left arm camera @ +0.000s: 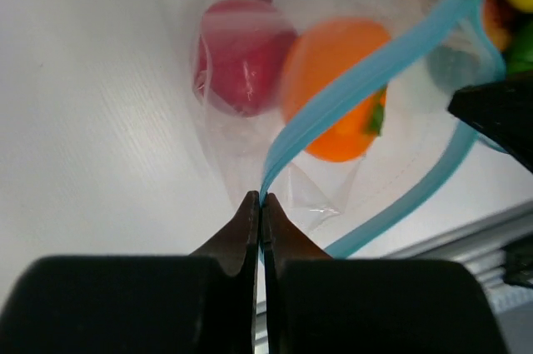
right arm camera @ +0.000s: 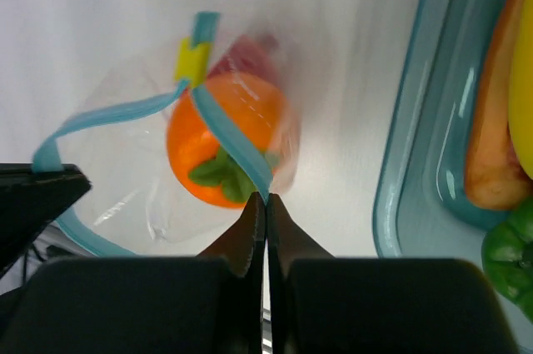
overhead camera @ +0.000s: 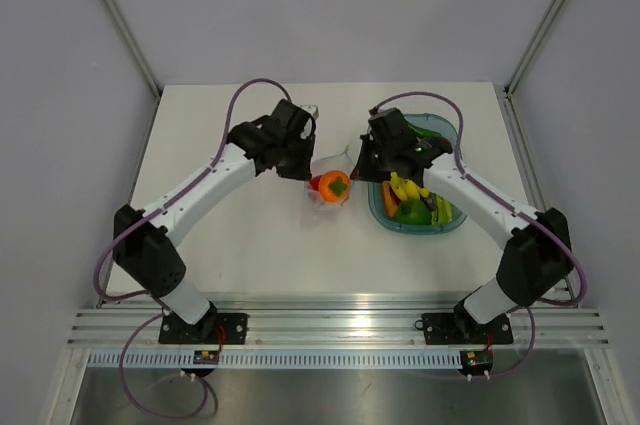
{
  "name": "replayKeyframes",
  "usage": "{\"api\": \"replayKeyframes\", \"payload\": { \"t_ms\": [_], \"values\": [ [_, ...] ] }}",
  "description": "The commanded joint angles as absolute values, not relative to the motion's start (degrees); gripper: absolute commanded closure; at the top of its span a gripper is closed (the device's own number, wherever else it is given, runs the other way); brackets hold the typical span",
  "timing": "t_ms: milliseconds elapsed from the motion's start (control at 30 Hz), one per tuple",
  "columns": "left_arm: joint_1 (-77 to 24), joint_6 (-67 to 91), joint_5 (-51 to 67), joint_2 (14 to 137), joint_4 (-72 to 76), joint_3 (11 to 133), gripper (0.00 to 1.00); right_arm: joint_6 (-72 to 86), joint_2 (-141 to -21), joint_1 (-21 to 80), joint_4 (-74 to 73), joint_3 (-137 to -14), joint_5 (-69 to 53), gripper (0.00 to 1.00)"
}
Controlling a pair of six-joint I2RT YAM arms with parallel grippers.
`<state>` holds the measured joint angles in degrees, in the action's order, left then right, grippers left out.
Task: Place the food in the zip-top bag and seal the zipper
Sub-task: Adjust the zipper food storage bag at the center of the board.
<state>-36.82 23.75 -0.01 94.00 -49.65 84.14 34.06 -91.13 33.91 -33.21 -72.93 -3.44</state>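
The zip-top bag (overhead camera: 328,177) hangs between my two grippers at mid-table, and its clear wall (left arm camera: 250,133) shows in the left wrist view. Inside it lie food pieces: a red fruit (left arm camera: 241,54) and an orange fruit (left arm camera: 333,87) with a green leaf top (right arm camera: 218,133). My left gripper (left arm camera: 261,197) is shut on one side of the light blue zipper (left arm camera: 366,71). My right gripper (right arm camera: 266,197) is shut on the zipper (right arm camera: 233,142) at the other side. A yellow slider (right arm camera: 192,60) sits on the strip. The mouth gapes between the two strips.
A blue-tinted clear tray (overhead camera: 455,225) stands just right of the bag, its rim (right arm camera: 416,121) close to my right gripper. It holds bananas (overhead camera: 405,188), a green pepper (right arm camera: 512,254) and a long orange piece (right arm camera: 491,154). The table's near rail (left arm camera: 491,241) lies on my side of the bag.
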Motion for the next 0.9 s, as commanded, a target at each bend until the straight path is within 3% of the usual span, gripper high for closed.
{"api": "replayKeyframes", "payload": {
  "t_ms": [0,133,333,533,567,600,633,800,867],
  "values": [
    [-36.74,22.33,5.53,83.95,-49.13,93.77,1.0,31.82,-82.27,34.28,-32.78,-81.29,-2.37,1.0],
    [-36.74,22.5,5.45,82.0,-48.52,93.61,1.0,32.25,-80.95,34.54,-31.47,-80.16,-3.34,1.0],
    [-36.65,24.34,5.8,87.79,-43.33,81.13,1.0,34.89,-87.87,34.54,-26.37,-71.02,-4.31,1.0],
    [-36.56,24.79,8.17,89.92,-42.36,80.06,1.0,34.28,-89.66,34.54,-27.15,-71.19,-3.43,0.99],
    [-36.56,24.79,8.17,89.74,-42.45,80.33,1.0,33.93,-88.95,34.63,-27.77,-71.8,-3.51,0.95],
    [-36.56,24.79,8.17,89.3,-42.54,80.68,1.0,33.75,-88.34,34.63,-28.21,-72.15,-3.34,0.79],
    [-36.56,24.96,8.7,89.3,-42.71,81.55,1.0,33.4,-87.46,34.89,-28.65,-72.51,-2.64,0.73],
    [-36.56,26.45,11.77,89.47,-41.93,82.62,1.0,32.69,-81.92,36.12,-31.55,-72.6,-1.23,0.6],
    [-36.56,27.5,12.74,89.3,-41.31,82.97,1.0,33.92,-79.9,36.82,-31.81,-70.94,-1.32,0.45]
  ]
}}
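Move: The left hand holds the bag's mouth; the orange fruit inside sits about 6 cm to its right, 2 cm back and some 9 cm below, with the pomegranate roughly level ahead, 2 cm to its right and equally low. From the right hand, pinching the opposite rim, the same orange fruit lies about 5 cm left, 2 cm back and 8 cm down; the food tray's middle is some 15 cm right, 1 cm ahead, 11 cm below. Up and down together in one quick shake: both hands, still pinching the bag's mouth, rise about 13 cm, fingers tipping outward, then plunge some 16 cm towards the board. The right fingers then open, let go of the rim and back off upward some 6 cm; the left keeps its grip, easing up about 4 cm. ##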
